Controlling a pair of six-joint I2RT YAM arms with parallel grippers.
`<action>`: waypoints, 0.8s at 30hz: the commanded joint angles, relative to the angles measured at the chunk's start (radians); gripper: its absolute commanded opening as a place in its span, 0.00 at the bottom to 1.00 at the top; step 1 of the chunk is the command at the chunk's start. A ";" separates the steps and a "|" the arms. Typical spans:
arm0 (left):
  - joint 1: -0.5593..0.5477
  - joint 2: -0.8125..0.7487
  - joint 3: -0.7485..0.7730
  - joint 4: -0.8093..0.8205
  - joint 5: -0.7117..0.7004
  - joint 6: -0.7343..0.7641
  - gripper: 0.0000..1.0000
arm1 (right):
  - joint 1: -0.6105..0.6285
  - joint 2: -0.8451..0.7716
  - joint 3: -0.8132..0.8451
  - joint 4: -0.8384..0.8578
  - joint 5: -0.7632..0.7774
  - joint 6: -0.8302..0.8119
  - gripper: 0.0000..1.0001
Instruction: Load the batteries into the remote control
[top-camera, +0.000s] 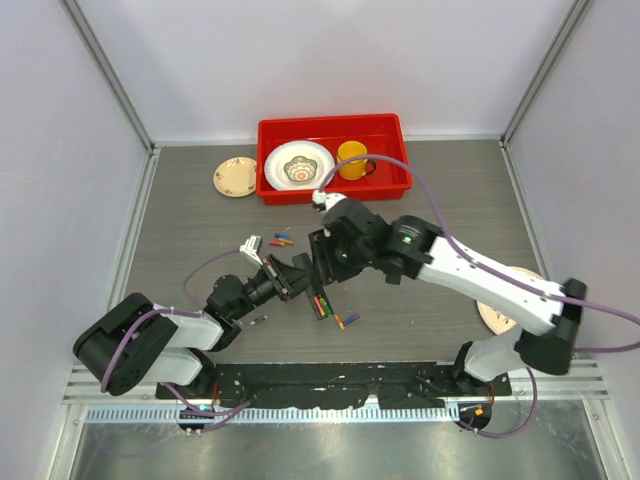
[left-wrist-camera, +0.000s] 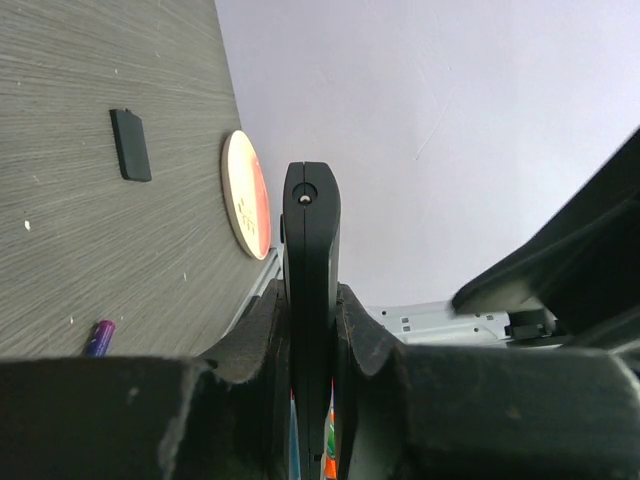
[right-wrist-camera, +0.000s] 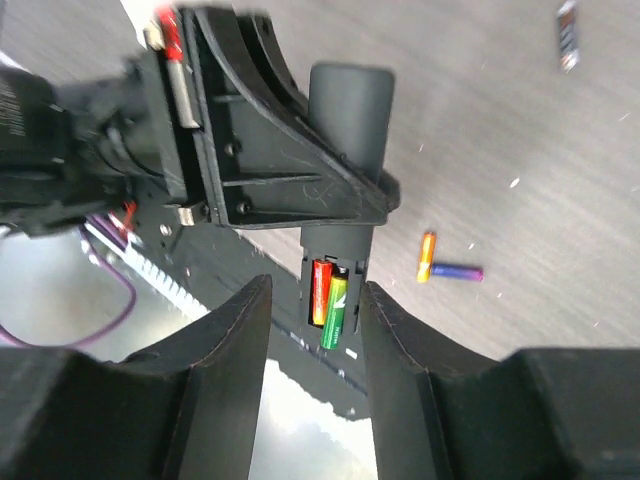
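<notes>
My left gripper (top-camera: 290, 278) is shut on the remote control (top-camera: 308, 290), a slim black bar held edge-on between its pads (left-wrist-camera: 311, 230). In the right wrist view the remote's (right-wrist-camera: 337, 100) open compartment faces the camera. A red battery (right-wrist-camera: 320, 292) lies in it. A green battery (right-wrist-camera: 335, 310) beside it sits slanted, its lower end sticking out past the compartment. My right gripper (right-wrist-camera: 315, 297) is open just above that compartment, its fingers on either side and touching nothing. Loose orange (right-wrist-camera: 427, 256) and purple (right-wrist-camera: 457, 271) batteries lie on the table nearby.
More loose batteries (top-camera: 283, 240) lie further back on the table. A small flat black rectangle (left-wrist-camera: 130, 143) lies on the table. A red tray (top-camera: 390, 185) at the back holds a bowl (top-camera: 299, 166) and yellow cup (top-camera: 351, 159). Plates sit at back left (top-camera: 235, 177) and front right (top-camera: 495, 315).
</notes>
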 joint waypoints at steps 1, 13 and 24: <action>-0.004 -0.002 0.030 0.205 0.020 -0.024 0.00 | 0.000 -0.236 -0.132 0.245 0.264 0.012 0.46; -0.004 0.019 0.065 0.259 0.046 -0.083 0.00 | -0.029 -0.695 -0.747 0.796 0.007 0.037 0.90; -0.004 0.018 0.116 0.263 0.078 -0.096 0.00 | -0.067 -0.690 -0.842 0.816 -0.160 0.118 0.90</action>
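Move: The right hand is already clear above the remote control: its battery compartment, holding an orange and a green battery, lies about 2 cm back, 1 cm right and 6 cm below. The loose orange battery is on the table level with the hand, some 3 cm right and 17 below; the purple one, also level, 6 right and 17 below. From the left hand, which holds the remote control, the compartment is about 6 cm back, 4 right and 1 below. Right hand rises about 4 cm while swinging right, opens wide, then sinks back; left raises the remote 2 cm. ##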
